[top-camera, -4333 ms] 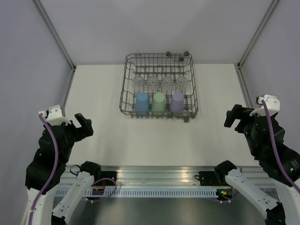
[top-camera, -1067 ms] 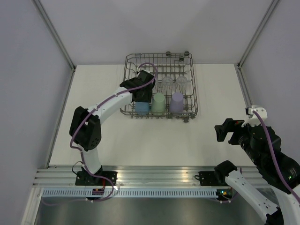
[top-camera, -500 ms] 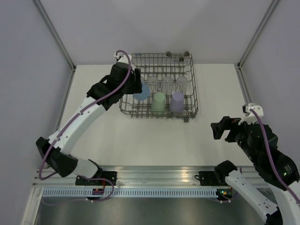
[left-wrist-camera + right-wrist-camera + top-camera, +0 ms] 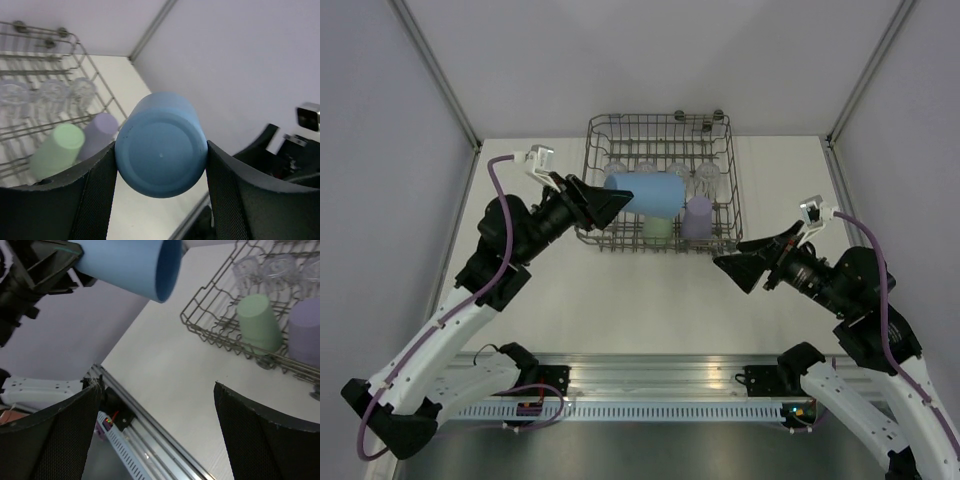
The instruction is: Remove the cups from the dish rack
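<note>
A blue cup (image 4: 652, 193) hangs sideways in the air over the front left of the dish rack (image 4: 660, 120), with my left gripper (image 4: 610, 203) shut on its base end. In the left wrist view the cup's bottom (image 4: 161, 145) fills the gap between both fingers. A green cup (image 4: 658, 227) and a lilac cup (image 4: 698, 215) stand upside down in the rack's front row, with clear glasses (image 4: 708, 177) behind them. My right gripper (image 4: 738, 266) stands open and empty above the table, right of the rack, pointing left. Its wrist view shows the blue cup's open mouth (image 4: 167, 267).
The white table (image 4: 620, 290) lies in front of the rack, with the metal base rail (image 4: 650, 375) at its near edge. Grey walls close in the left, right and back sides.
My left gripper has lifted the blue cup out of the rack and tipped it sideways. My right gripper has swung in to face left toward the cup.
</note>
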### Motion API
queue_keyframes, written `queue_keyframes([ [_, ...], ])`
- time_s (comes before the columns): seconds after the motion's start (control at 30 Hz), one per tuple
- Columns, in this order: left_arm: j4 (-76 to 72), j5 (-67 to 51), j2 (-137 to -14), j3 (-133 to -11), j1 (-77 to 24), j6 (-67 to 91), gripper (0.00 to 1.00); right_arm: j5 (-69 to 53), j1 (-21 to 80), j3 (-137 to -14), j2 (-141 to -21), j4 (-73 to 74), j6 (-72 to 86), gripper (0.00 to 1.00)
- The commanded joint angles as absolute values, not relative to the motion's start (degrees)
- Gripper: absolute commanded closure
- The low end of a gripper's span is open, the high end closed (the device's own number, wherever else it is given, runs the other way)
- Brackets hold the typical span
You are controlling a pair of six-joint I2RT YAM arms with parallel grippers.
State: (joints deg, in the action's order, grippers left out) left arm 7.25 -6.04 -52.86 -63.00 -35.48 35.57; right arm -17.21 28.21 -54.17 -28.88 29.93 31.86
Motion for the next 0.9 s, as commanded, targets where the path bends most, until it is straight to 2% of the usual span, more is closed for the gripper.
queue_keyframes([
  [0.0,-13.6,-17.1,-51.8,-56.4,-35.7,46.4,0.98,-27.9,28.4,-53.3,-31.8,16.1,38.5,0.02],
  [0.27,-36.4,-27.5,-54.4,-47.0,-35.7,65.4,0.98,-28.4,28.4,-53.8,-34.0,11.4,40.3,0.02],
  [0.37,-42.9,-29.5,-56.8,-45.2,-35.7,70.5,0.98,-29.7,28.4,-53.3,-34.7,8.0,42.1,0.05],
  [0.5,-46.8,-30.8,-59.4,-43.7,-35.7,74.0,0.98,-33.0,28.4,-52.7,-36.0,0.6,45.9,0.24],
  [0.67,-51.6,-31.6,-61.4,-42.9,-36.1,77.3,0.98,-33.2,28.4,-52.7,-37.7,-1.8,46.8,0.29],
  [0.77,-51.9,-31.6,-62.3,-42.9,-36.7,77.5,0.98,-32.6,28.4,-52.1,-38.4,-4.1,47.5,0.37],
  [0.83,-52.2,-31.4,-62.8,-42.7,-37.0,77.6,0.98,-33.0,28.5,-52.0,-39.1,-5.7,47.7,0.49],
  [0.87,-52.8,-31.4,-62.9,-42.5,-37.1,77.7,0.98,-33.0,28.4,-52.1,-39.6,-5.8,47.4,0.59],
])
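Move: The left hand holds the blue cup near its base in mid-air; the cup's middle lies about 3 cm ahead of that hand and 4 cm to its right, level with it. From the empty, open right hand the blue cup is roughly 12 cm ahead, 16 cm left and 6 cm higher. Down in the rack, the purple cup sits some 22 cm ahead of the right hand, 2 cm left and 25 cm below; the green cup stands 10 cm left of the purple one. Still pinching the blue cup near its base, the left hand carries it about 7 cm right and 5 cm back, turning some 35 degrees clockwise and rolling its left side down, so the mouth swings to the right hand. That hand climbs about 7 cm and shifts 5 cm left to meet the rim, then closes about halfway, one finger inside the mouth and one outside the wall. ##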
